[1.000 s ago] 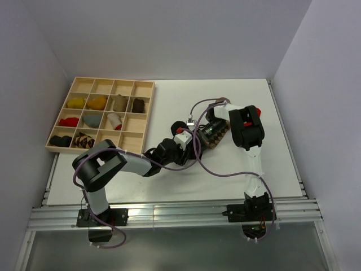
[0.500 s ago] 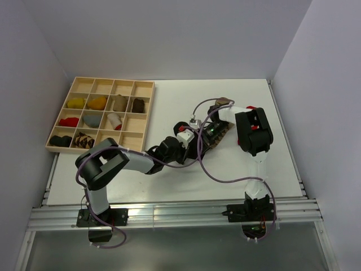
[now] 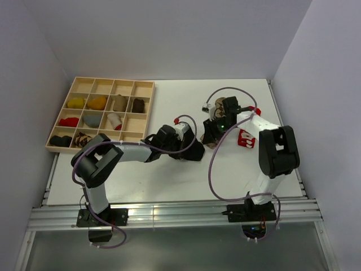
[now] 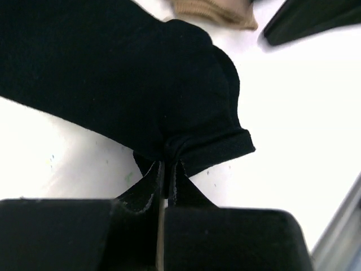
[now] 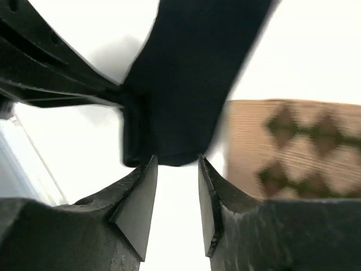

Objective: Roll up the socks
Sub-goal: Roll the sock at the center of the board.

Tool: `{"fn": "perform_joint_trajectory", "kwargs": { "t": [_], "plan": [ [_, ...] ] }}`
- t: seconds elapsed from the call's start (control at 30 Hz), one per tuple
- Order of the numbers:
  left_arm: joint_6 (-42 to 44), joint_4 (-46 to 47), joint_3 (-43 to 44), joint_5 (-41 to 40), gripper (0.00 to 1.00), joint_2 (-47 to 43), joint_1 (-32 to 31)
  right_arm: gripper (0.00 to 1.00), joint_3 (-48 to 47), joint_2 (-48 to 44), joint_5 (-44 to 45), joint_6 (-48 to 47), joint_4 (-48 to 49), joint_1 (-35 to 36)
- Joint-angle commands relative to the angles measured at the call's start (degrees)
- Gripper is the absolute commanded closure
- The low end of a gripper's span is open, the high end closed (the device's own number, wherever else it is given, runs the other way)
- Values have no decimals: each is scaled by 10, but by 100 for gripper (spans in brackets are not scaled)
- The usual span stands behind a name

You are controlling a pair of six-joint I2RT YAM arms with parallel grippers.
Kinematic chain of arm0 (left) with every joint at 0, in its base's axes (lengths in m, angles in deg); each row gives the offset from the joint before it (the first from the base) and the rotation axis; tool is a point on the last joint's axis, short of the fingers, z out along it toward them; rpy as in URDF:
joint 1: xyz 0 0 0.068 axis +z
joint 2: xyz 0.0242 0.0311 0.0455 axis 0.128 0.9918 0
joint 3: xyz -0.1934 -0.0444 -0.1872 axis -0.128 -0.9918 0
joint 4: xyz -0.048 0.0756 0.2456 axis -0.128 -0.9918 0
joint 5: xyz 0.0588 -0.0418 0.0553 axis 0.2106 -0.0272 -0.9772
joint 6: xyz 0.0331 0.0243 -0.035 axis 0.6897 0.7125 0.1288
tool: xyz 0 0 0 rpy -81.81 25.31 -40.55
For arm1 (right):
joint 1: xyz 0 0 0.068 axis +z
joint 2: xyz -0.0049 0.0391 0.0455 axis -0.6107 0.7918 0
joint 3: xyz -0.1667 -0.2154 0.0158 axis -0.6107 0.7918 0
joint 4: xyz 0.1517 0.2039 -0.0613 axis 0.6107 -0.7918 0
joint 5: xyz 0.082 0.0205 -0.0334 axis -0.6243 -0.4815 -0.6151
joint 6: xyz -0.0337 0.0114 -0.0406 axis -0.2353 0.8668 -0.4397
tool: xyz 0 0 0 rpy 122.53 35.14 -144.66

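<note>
The black sock (image 4: pixel 130 79) lies flat on the white table, and my left gripper (image 4: pixel 167 165) is shut on the edge of its cuff. In the top view this gripper (image 3: pixel 194 151) sits at mid-table. My right gripper (image 5: pixel 176 164) is open, its fingertips just short of the same end of the black sock and holding nothing. The brown-and-tan argyle sock (image 5: pixel 293 147) lies right beside it, seen from above behind the right gripper (image 3: pixel 210 137) as a tan patch (image 3: pixel 221 106). The red sock (image 3: pixel 246 139) lies by the right forearm.
A wooden compartment tray (image 3: pixel 113 81) at the back left holds several small sock bundles. The right arm's cable (image 3: pixel 211 169) loops over the table in front. Grey walls enclose the table on both sides.
My left gripper has shut on the black sock. My right gripper has opened off the sock, and its arm has swung right, uncovering the red sock.
</note>
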Motion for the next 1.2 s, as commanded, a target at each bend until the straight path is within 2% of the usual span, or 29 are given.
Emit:
{"fn": "perform_joint_trajectory", "kwargs": {
  "t": [0.0, 0.17, 0.37, 0.5, 0.6, 0.8, 0.97, 1.17],
  "plan": [
    [-40, -100, 34, 60, 100, -23, 7, 57, 44, -64, 32, 4, 98, -12],
    [-74, -175, 66, 94, 100, -20, 12, 55, 128, -170, 53, -35, 176, -12],
    [-136, -249, 100, 151, 100, 5, 26, 53, 223, -277, 80, -117, 223, 14],
    [-144, -293, 122, 162, 100, 25, 26, 50, 309, -347, 144, -161, 266, 88],
    [-142, -324, 143, 161, 100, 37, 26, 45, 355, -397, 153, -188, 293, 151],
    [-151, -336, 157, 200, 100, 63, 30, 37, 374, -409, 162, -231, 289, 216],
    [-144, -365, 177, 211, 100, 79, 32, 33, 407, -409, 235, -282, 327, 283],
    [-133, -388, 201, 228, 100, 98, 41, 33, 442, -398, 309, -321, 352, 337]
  ]
}}
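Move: The shut left gripper already pinches the black sock's left edge; the middle of the sock's near end lies about 7 cm to its right, 2 cm ahead and 2 cm below. From the half-open right gripper that near end is some 7 cm left, 4 cm back and 5 cm down. The argyle sock's middle is about 7 cm ahead of the right gripper and 3 cm to its right, the red sock's 6 cm ahead and 16 cm right, both about 5 cm below. Bring the right gripper back about 12 cm to the black sock's near end, first easing it right and up by nearly 3 cm, then swinging it back and left and lowering it; roll it some 65 degrees counter-clockwise and open its fingers wider on the way. Meanwhile keep the left pinch and draw the fold back about 5.5 cm, pitching that hand some 40 degrees so its fingers point more steeply down. ##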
